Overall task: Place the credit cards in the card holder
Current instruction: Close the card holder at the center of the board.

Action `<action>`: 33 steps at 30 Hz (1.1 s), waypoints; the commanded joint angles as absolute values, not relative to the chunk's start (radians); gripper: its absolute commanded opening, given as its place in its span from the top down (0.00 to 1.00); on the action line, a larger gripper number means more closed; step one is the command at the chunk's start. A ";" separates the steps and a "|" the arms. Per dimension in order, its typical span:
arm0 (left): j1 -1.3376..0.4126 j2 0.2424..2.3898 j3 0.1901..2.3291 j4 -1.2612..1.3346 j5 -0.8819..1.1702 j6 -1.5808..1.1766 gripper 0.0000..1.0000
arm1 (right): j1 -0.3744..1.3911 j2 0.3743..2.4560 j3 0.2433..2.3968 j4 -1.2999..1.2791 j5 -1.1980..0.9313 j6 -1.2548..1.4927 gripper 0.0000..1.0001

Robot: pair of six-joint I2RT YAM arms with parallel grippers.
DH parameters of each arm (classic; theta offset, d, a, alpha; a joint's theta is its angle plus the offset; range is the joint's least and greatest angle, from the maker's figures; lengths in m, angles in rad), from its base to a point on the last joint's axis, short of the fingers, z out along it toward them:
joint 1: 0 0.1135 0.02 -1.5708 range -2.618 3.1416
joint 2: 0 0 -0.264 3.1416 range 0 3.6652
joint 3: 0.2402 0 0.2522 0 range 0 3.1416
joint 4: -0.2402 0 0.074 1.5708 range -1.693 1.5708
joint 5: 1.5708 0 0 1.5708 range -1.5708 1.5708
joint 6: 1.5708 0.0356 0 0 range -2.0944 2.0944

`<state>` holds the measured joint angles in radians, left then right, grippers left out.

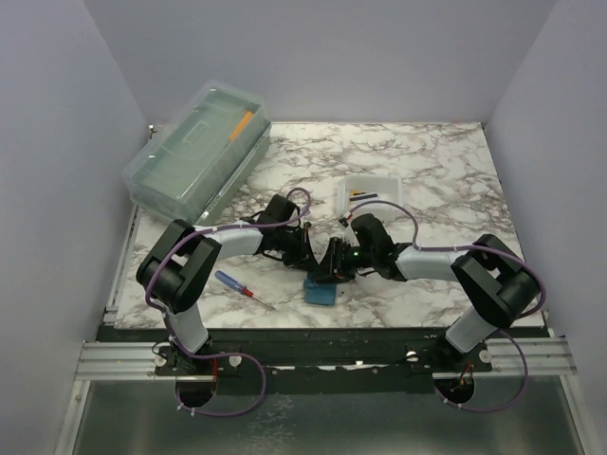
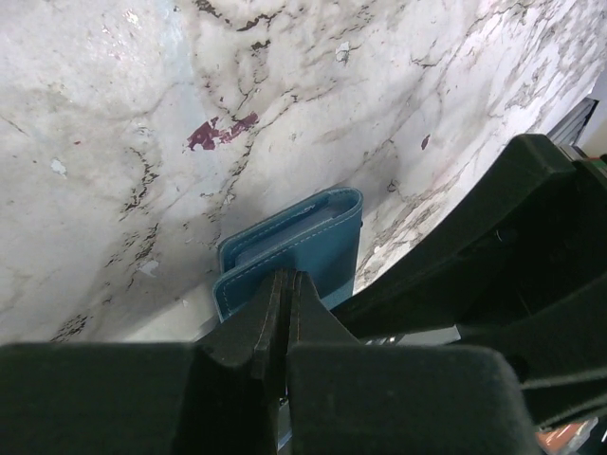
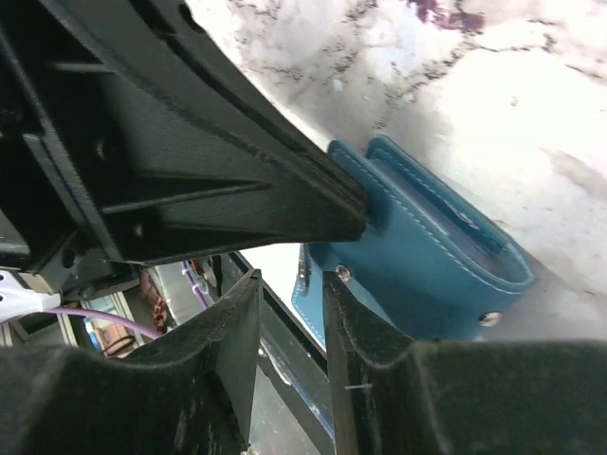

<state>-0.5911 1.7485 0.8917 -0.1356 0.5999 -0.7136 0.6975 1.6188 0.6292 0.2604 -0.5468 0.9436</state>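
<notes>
The teal card holder (image 1: pixel 321 294) lies near the table's front edge, between my two arms. In the left wrist view my left gripper (image 2: pixel 285 277) is shut, its tips pinched on the near edge of the card holder (image 2: pixel 303 237). My right gripper (image 3: pixel 289 284) stands open just beside the card holder (image 3: pixel 446 256), and the snap flap's edge lies by its right finger. Seen from the top, both grippers (image 1: pixel 308 258) (image 1: pixel 332 270) crowd over it. The credit cards (image 1: pixel 363 195), a dark-striped one and a yellow one, lie in the small white tray (image 1: pixel 387 184) behind.
A big clear lidded box (image 1: pixel 194 147) stands at the back left with an orange item on it. A screwdriver (image 1: pixel 245 287) with a blue and red handle lies left of the card holder. The table's front edge and rail run just below the card holder.
</notes>
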 commanded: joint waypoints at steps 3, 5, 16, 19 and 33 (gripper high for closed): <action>-0.591 1.757 0.870 -0.153 0.553 -0.704 1.00 | 0.724 1.613 0.673 0.207 -0.514 0.920 0.64; -0.592 1.752 0.870 -0.156 0.550 -0.702 1.00 | 0.725 1.624 0.674 0.209 -0.514 0.922 0.65; -0.592 1.747 0.871 -0.160 0.550 -0.698 1.00 | 0.729 1.635 0.682 0.169 -0.486 0.917 0.76; -0.592 1.743 0.871 -0.161 0.548 -0.697 1.00 | 0.729 1.649 0.691 0.173 -0.490 0.915 0.76; -0.592 1.740 0.868 -0.163 0.542 -0.694 1.00 | 0.736 1.644 0.701 0.181 -0.491 0.917 0.97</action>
<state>-0.5911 1.7485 0.8913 -0.1360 0.5941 -0.7139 0.7307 1.6436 0.6781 0.1879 -0.5102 0.9264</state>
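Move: The card holder, folded shut with its spine to the right, has its middle about 2 cm back from the right hand, 1 cm to its right and some 3 cm below. The screwdriver lies roughly 18 cm to the right hand's left and 2 cm back; the white box stands about 21 cm ahead and 12 cm to the right. From the left hand, the holder's middle is about 4 cm back, 2 cm right and 2 cm down. Easing about half a centimetre left and up, then sinking roughly 1 cm over the holder's cover, the right hand closes its part-open fingers nearly shut just behind the left fingertips, with only a few degrees of wrist roll; whether they touch the cover isn't clear. The left hand stays put, its shut fingertips still resting on the cover to keep the fold down. ##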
